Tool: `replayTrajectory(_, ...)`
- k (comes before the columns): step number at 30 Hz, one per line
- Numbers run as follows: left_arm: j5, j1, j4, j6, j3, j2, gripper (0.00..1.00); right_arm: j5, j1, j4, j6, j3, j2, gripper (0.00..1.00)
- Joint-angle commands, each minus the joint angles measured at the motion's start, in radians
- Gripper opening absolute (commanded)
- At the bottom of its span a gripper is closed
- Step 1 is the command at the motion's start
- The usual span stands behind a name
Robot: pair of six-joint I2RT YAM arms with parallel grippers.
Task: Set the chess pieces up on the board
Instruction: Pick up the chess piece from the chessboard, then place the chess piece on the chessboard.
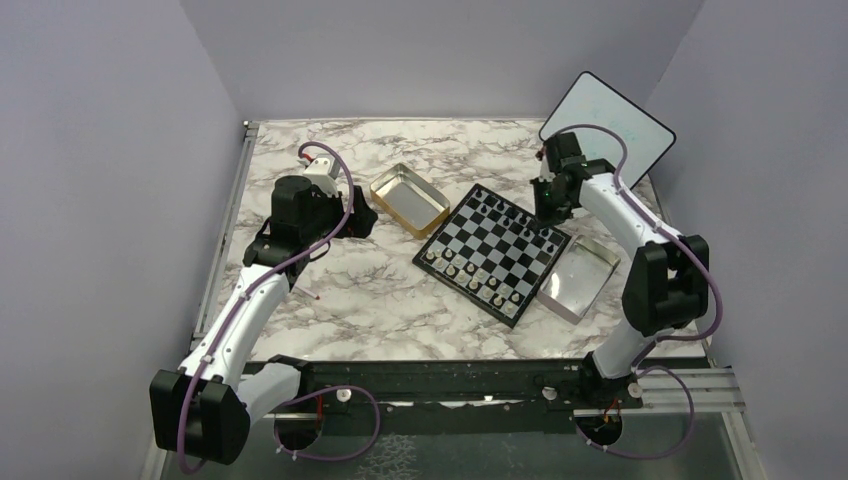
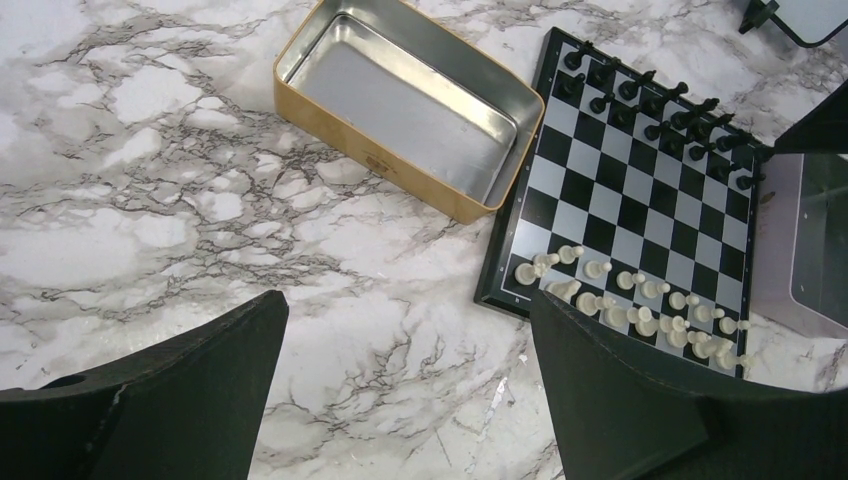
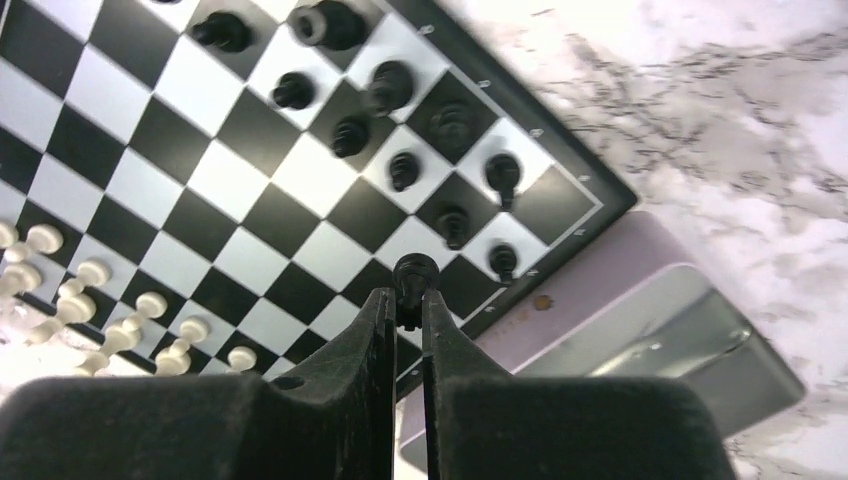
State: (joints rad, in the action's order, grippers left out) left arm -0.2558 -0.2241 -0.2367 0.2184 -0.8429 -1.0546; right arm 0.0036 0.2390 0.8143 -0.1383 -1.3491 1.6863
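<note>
The board (image 1: pixel 497 245) lies angled in the middle of the marble table. Black chess pieces (image 1: pixel 515 215) line its far right edge and pale ones (image 1: pixel 470 275) its near left edge. My right gripper (image 1: pixel 548 212) hangs over the board's right corner. In the right wrist view the gripper (image 3: pixel 405 300) is shut on a small black piece (image 3: pixel 414 272), above the squares by the board's (image 3: pixel 200 170) edge; whether the piece touches the board I cannot tell. Other black pieces (image 3: pixel 350 135) stand beyond it. My left gripper (image 2: pixel 408 300) is open above bare marble, left of the board (image 2: pixel 640 215).
An open gold tin (image 1: pixel 409 199) sits left of the board, its wall (image 2: pixel 370 155) close to the board's corner. An open silver tin (image 1: pixel 580 278) lies against the board's right side. A whiteboard leans at the back right. Walls enclose the table.
</note>
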Motion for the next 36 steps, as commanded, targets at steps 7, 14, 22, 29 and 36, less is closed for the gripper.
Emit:
replayTrajectory(7,0.014,-0.007,-0.003,-0.009,0.004,0.020,0.92,-0.056,-0.168,0.047,0.022,-0.067,0.017,0.13)
replayTrajectory(14,0.016,-0.008,-0.003,-0.011,0.005,0.021,0.92,-0.075,-0.199,0.058,0.017,-0.095,0.100,0.13)
replayTrajectory(22,0.013,-0.009,-0.003,-0.010,0.004,0.021,0.92,-0.030,-0.213,0.081,0.014,-0.104,0.151,0.13)
replayTrajectory(29,0.014,-0.011,-0.004,-0.010,0.004,0.021,0.92,-0.048,-0.221,0.075,0.012,-0.102,0.175,0.14)
replayTrajectory(36,0.017,-0.012,-0.006,-0.012,0.004,0.023,0.92,-0.050,-0.228,0.075,0.010,-0.109,0.200,0.15)
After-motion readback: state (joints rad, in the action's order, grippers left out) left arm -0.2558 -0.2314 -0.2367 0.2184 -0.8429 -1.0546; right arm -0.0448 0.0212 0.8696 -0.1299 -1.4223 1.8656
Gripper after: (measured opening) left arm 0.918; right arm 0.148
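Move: The black piece already in the right fingers is bound for the empty dark corner square at the board's right edge, about 7 cm right of that hand, 1 cm farther out and 7 cm below. The black knight stands some 5 cm right and 3 cm ahead of the hand, the edge pawn 5 cm right and 2 cm back; the silver box lies 12 cm right and 10 cm back. From the left hand the corner square lies roughly 45 cm right, 3 cm ahead, 17 cm below. The held black piece is swept quickly to the right by the right hand, about 6 cm with a little forward, past the knight and edge pawn towards the empty corner square. There the hand turns down, sinking some 5 cm and slowing, while the wrist swings about 10 degrees clockwise and tips its fingers closer to vertical; they keep their pinch. ##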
